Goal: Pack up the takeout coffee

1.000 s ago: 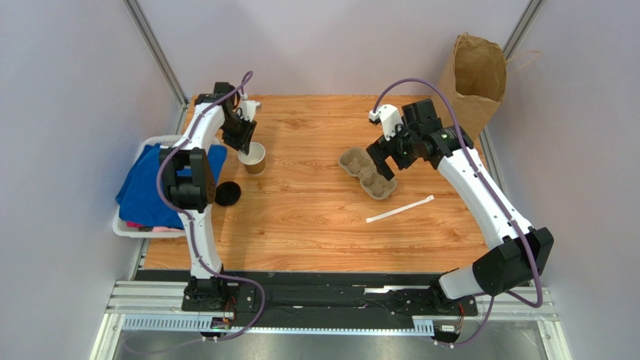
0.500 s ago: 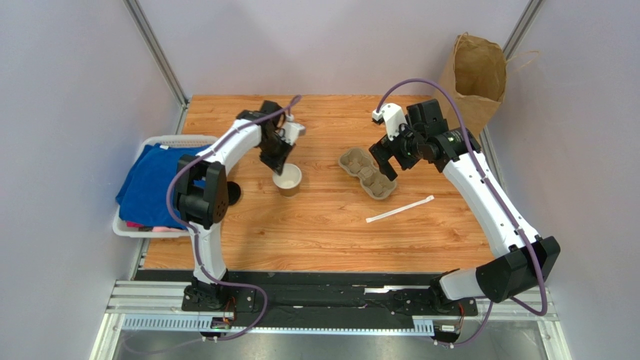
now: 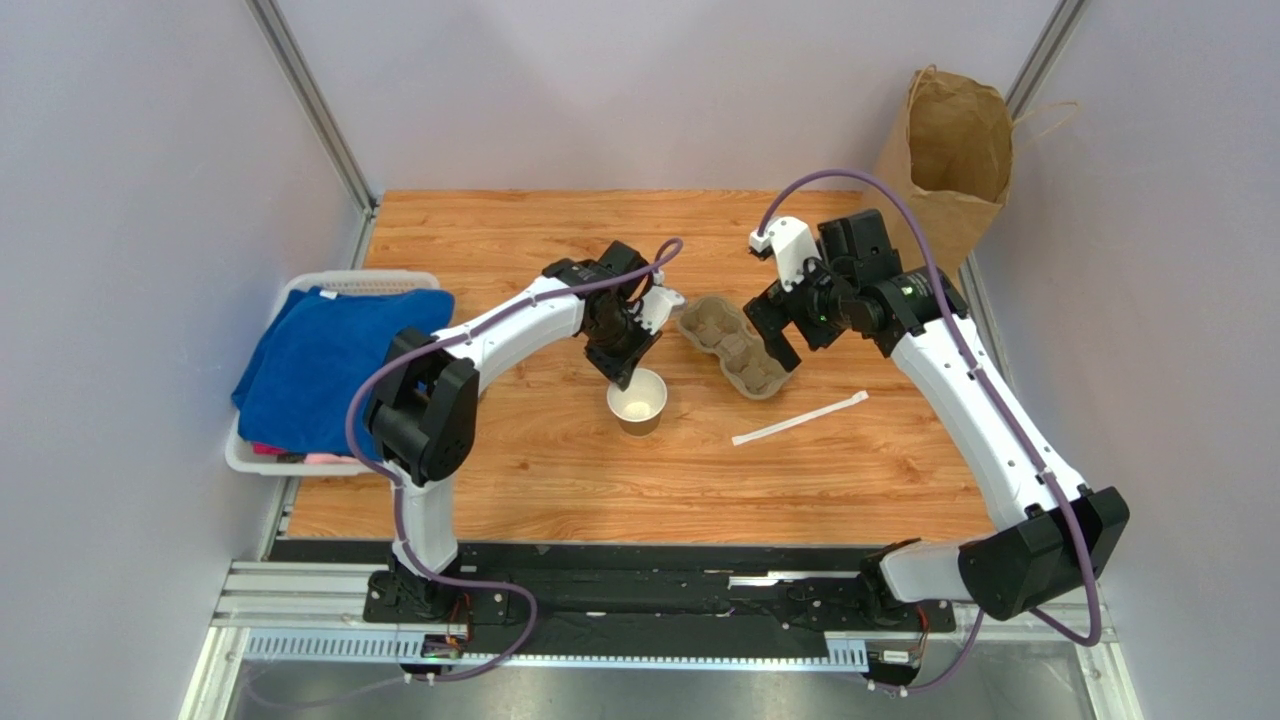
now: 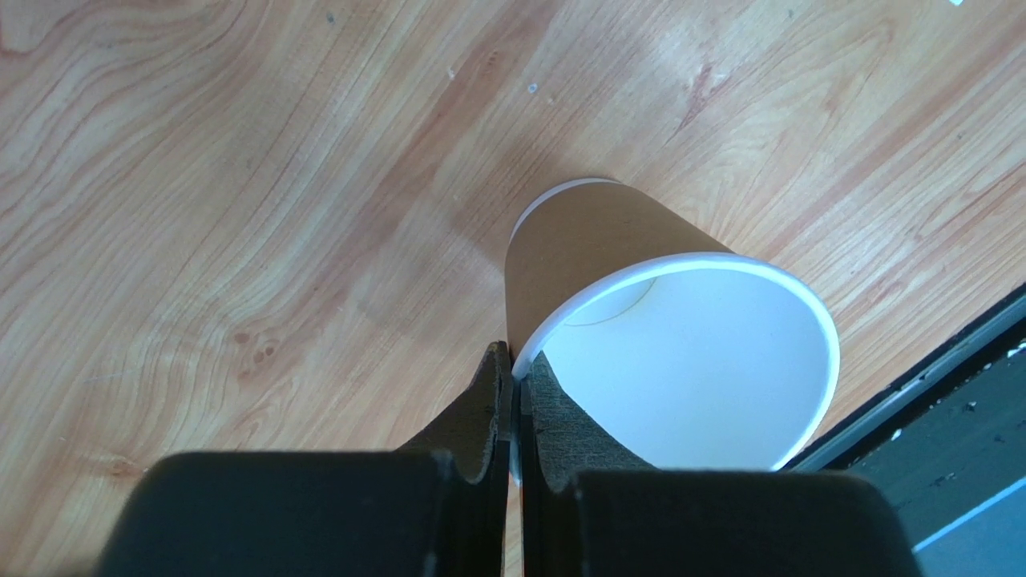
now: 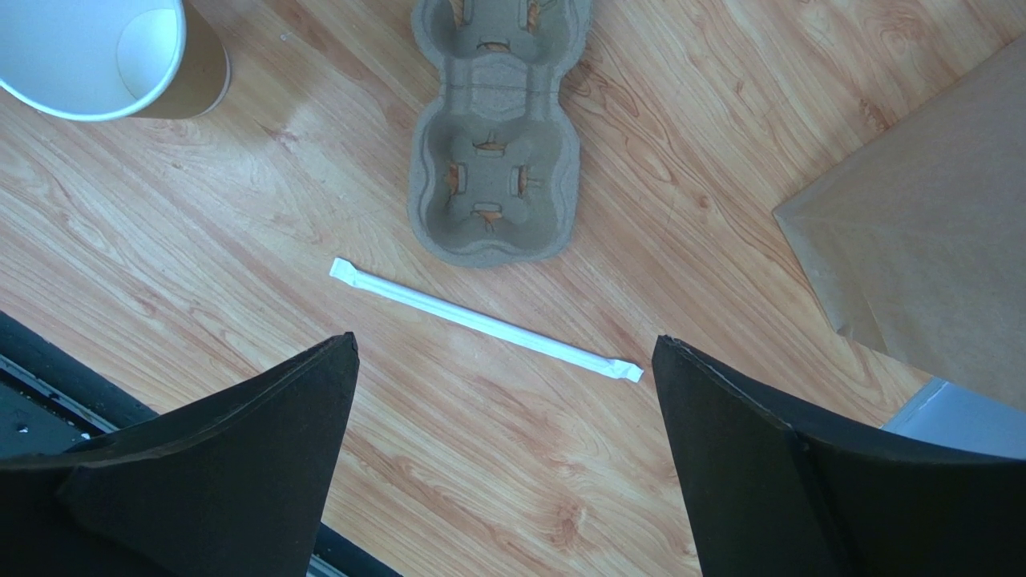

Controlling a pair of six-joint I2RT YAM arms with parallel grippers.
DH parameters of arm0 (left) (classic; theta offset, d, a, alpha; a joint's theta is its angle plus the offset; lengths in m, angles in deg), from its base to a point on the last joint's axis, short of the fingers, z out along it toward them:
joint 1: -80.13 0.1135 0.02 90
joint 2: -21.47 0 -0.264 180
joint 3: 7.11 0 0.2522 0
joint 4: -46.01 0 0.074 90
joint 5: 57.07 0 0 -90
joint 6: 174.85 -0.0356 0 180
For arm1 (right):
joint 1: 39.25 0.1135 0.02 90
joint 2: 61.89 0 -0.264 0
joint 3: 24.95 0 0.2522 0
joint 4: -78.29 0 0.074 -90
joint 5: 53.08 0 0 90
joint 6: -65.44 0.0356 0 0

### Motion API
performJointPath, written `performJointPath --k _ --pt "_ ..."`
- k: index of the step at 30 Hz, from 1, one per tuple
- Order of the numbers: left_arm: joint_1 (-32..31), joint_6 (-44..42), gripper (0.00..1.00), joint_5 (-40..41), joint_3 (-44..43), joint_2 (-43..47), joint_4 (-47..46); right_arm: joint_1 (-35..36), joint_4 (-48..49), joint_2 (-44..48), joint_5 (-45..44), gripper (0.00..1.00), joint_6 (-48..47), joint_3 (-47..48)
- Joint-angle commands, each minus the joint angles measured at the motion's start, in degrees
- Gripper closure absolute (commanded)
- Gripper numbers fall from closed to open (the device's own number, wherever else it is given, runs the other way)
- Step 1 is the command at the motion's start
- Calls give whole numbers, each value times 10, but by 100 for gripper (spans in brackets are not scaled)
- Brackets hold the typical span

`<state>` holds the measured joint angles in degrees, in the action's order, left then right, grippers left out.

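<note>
The takeout coffee is an open kraft-brown paper cup [image 3: 639, 402], white inside and with no lid on it. It is near the middle of the table, just left of the pulp tray. My left gripper [image 3: 633, 365] is shut on the cup's far rim, one finger inside the wall and one outside [image 4: 516, 361]. The cup [image 4: 602, 247] hangs tilted in the left wrist view; whether its base touches the wood I cannot tell. My right gripper [image 3: 772, 321] stands wide open above the tray's right side, holding nothing [image 5: 506, 349]. The cup [image 5: 102, 48] shows at the top left of the right wrist view.
A grey-brown two-cup pulp tray [image 3: 733, 345] [image 5: 494, 156] lies right of the cup. A wrapped white straw [image 3: 800, 419] [image 5: 482, 319] lies nearer the front. The tall brown paper bag [image 3: 950, 158] [image 5: 927, 241] stands at the back right corner. A white basket [image 3: 353, 279] with blue cloth sits at the left edge.
My left gripper closed on the cup's rim and moved it from the back left toward the table's middle, beside the pulp tray. The right gripper shifted slightly and stayed open.
</note>
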<state>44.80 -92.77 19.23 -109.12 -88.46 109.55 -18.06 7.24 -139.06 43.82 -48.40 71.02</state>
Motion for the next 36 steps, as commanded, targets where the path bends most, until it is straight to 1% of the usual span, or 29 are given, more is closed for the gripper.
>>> performJointPath --k 1,2,3,5,6,7,8,10,11,14,15,16,17,19,20,22,23,25,26,28,30,31,32,36 --pt "-12 33 94 16 -11 19 -22 -3 7 24 -9 0 -8 -6" --pt "-13 32 88 15 -14 21 -19 -3 8 25 -9 0 -9 -7" --pt "-13 31 65 17 -15 23 -17 -3 7 26 -9 0 -10 -7" --pt "-13 25 44 23 -13 45 -14 -4 6 28 -7 0 -11 -6" --pt "-13 22 30 24 -10 55 -13 -4 4 29 -6 0 -11 -5" --pt "-12 19 25 25 -10 78 -10 -4 5 29 -4 0 -11 -3" --pt "-11 13 17 22 -11 88 -2 -5 5 29 -2 0 -11 -3" --pt "-2 5 13 14 -15 127 4 -5 4 30 2 0 -7 -1" --pt "4 4 2 3 -11 142 4 -5 4 31 5 0 -5 -1" --pt "53 -9 1 -32 -3 198 13 -5 4 36 11 0 -4 -1" --pt "64 -14 1 -27 3 211 17 -6 4 37 13 0 -4 0" --pt "93 -24 1 -27 8 236 20 -6 4 37 15 0 -3 0" --pt "108 -38 1 -21 25 250 22 -5 4 39 16 0 -2 2" --pt "146 -39 1 -15 51 291 12 -5 7 40 17 0 5 8" --pt "188 -49 1 -33 81 303 6 -5 11 40 17 0 8 8" --pt "218 -82 1 -58 124 327 2 -6 22 43 19 0 19 8" --pt "225 -107 1 -20 163 330 5 -5 25 43 22 0 19 9" --pt "230 -112 1 39 187 321 23 -6 24 40 33 0 18 15" --pt "246 -119 1 63 202 314 28 -5 24 39 34 0 19 17" --pt "269 -158 1 43 209 290 44 -5 23 36 36 0 19 16" --pt "293 -177 1 32 234 276 29 -5 22 36 42 0 17 14" --pt "297 -198 1 38 247 273 1 -5 20 36 44 0 17 12" --pt "298 -202 1 51 272 271 -17 -5 18 37 46 0 15 10" --pt "310 -227 1 61 299 233 -57 -5 14 40 44 0 12 8"
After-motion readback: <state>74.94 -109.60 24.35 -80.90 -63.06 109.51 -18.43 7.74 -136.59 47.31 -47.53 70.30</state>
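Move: Some 27 cm to the left of the left hand, about 3 cm farther out and 8 cm lower, lies the black lid. The paper cup, its rim still pinched, has its middle 4 cm to the right, 3 cm nearer the base and 3 cm below; the cup carrier is 19 cm right and 8 cm ahead. The blue-cloth basket sits roughly 42 cm left, 3 cm ahead. From the right hand the lid is about 53 cm left, 2 cm ahead, 23 cm down. Letting go of the cup's rim, the left hand spreads its fingers wide before rising about 15 cm clear of the cup, then arcs some 23 cm left towards the black lid and sinks to its former height, turning modestly counter-clockwise. It ends just short of the lid on its right, base-side flank, fingers open and not touching it. ##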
